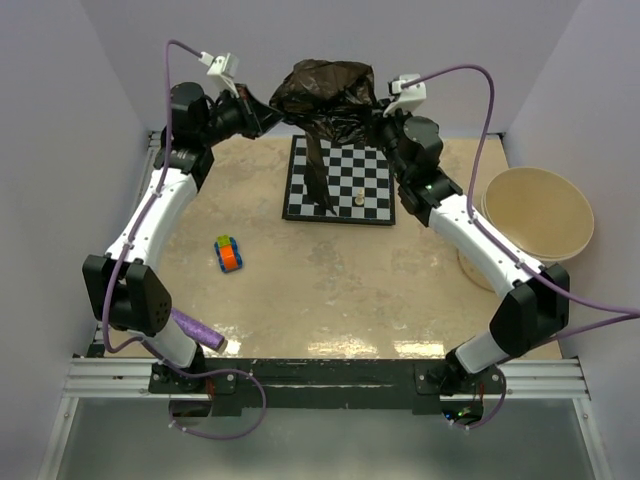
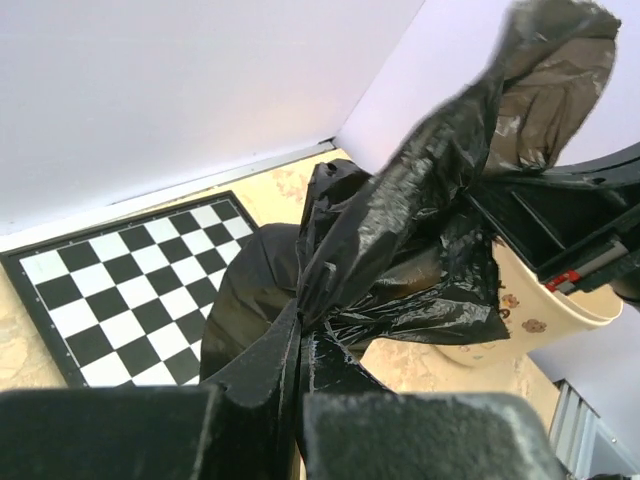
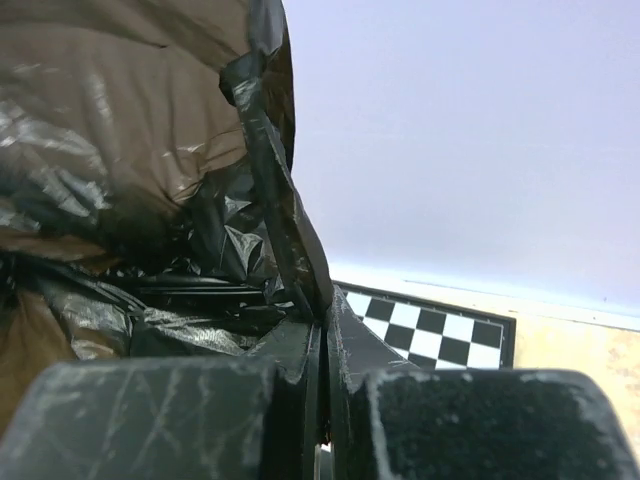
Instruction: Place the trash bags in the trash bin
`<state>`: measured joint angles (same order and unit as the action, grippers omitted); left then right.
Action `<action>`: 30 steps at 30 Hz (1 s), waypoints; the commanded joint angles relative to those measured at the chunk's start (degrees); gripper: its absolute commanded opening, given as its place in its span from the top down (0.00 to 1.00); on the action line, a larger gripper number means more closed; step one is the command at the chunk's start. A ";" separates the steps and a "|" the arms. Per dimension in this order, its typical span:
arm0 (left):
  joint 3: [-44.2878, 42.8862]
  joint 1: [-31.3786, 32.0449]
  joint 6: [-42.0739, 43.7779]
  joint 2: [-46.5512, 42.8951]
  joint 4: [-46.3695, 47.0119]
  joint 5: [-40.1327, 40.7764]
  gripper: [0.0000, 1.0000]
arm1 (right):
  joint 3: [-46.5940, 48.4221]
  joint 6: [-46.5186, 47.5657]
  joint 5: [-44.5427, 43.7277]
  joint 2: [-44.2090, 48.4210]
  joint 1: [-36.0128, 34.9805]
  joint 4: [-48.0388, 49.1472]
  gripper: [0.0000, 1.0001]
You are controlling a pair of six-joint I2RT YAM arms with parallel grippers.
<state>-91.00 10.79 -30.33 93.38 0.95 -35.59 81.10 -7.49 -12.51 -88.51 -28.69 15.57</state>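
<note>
A glossy black trash bag [image 1: 328,95] hangs stretched between my two grippers, high above the far edge of the chessboard [image 1: 372,185]; a strip of it dangles down onto the board. My left gripper [image 1: 262,110] is shut on the bag's left edge [image 2: 380,230]. My right gripper [image 1: 378,115] is shut on its right edge [image 3: 285,230]. The cream-beige trash bin [image 1: 540,212] stands at the right side of the table, apart from the bag, and shows behind the bag in the left wrist view [image 2: 560,305].
A small pale chess piece [image 1: 358,198] stands on the chessboard. A colourful toy car [image 1: 229,253] lies on the table at the left. A purple textured roll [image 1: 197,330] lies near the left arm's base. Walls close in behind and at both sides.
</note>
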 commanded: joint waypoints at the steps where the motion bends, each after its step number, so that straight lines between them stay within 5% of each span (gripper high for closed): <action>1: -0.40 -1.38 4.04 -2.24 -2.86 -1.41 1.00 | -1.73 2.30 -2.07 5.10 0.30 -1.24 1.00; 8: -2.69 -4.19 8.70 -1.01 -8.06 -2.45 1.00 | -3.05 0.90 -4.27 6.95 4.25 -3.97 1.00; 14: -3.57 -4.63 12.83 -0.31 -9.48 -15.26 1.00 | -4.11 1.16 -3.22 7.56 5.13 -3.88 1.00; 17: -4.71 -4.63 17.30 0.39 -13.50 -23.18 0.82 | -3.93 0.98 -0.94 7.21 5.13 -4.06 1.00; 18: -4.97 -4.63 19.23 -0.04 -15.78 -23.90 0.66 | -3.76 1.16 -0.24 7.04 5.13 -3.97 1.00; 23: 1.25 -4.55 26.72 -8.64 -10.30 -16.02 0.35 | -1.83 3.00 6.79 5.98 5.05 -5.11 1.00; 30: 7.47 1.58 16.86 -14.08 -5.83 1.66 0.30 | 0.54 -4.72 7.42 4.05 5.13 -6.43 1.00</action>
<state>-87.48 8.43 -9.50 84.51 -11.00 -43.92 77.34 -7.40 -6.55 -83.74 -23.59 9.39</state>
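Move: The trash bag is stretched between both shut grippers, its middle about 10 cm to the left hand's right and 3 cm ahead. From the right hand, the trash bin is some 31 cm right, 14 cm back and 26 cm down; the bag's middle is about 10 cm left and 2 cm ahead; the chessboard is roughly 16 cm ahead, 5 cm left and 38 cm below. Left opens off the trash bag, drawing back 5 cm; right keeps its pinch, shifting about 3 cm rightward. ##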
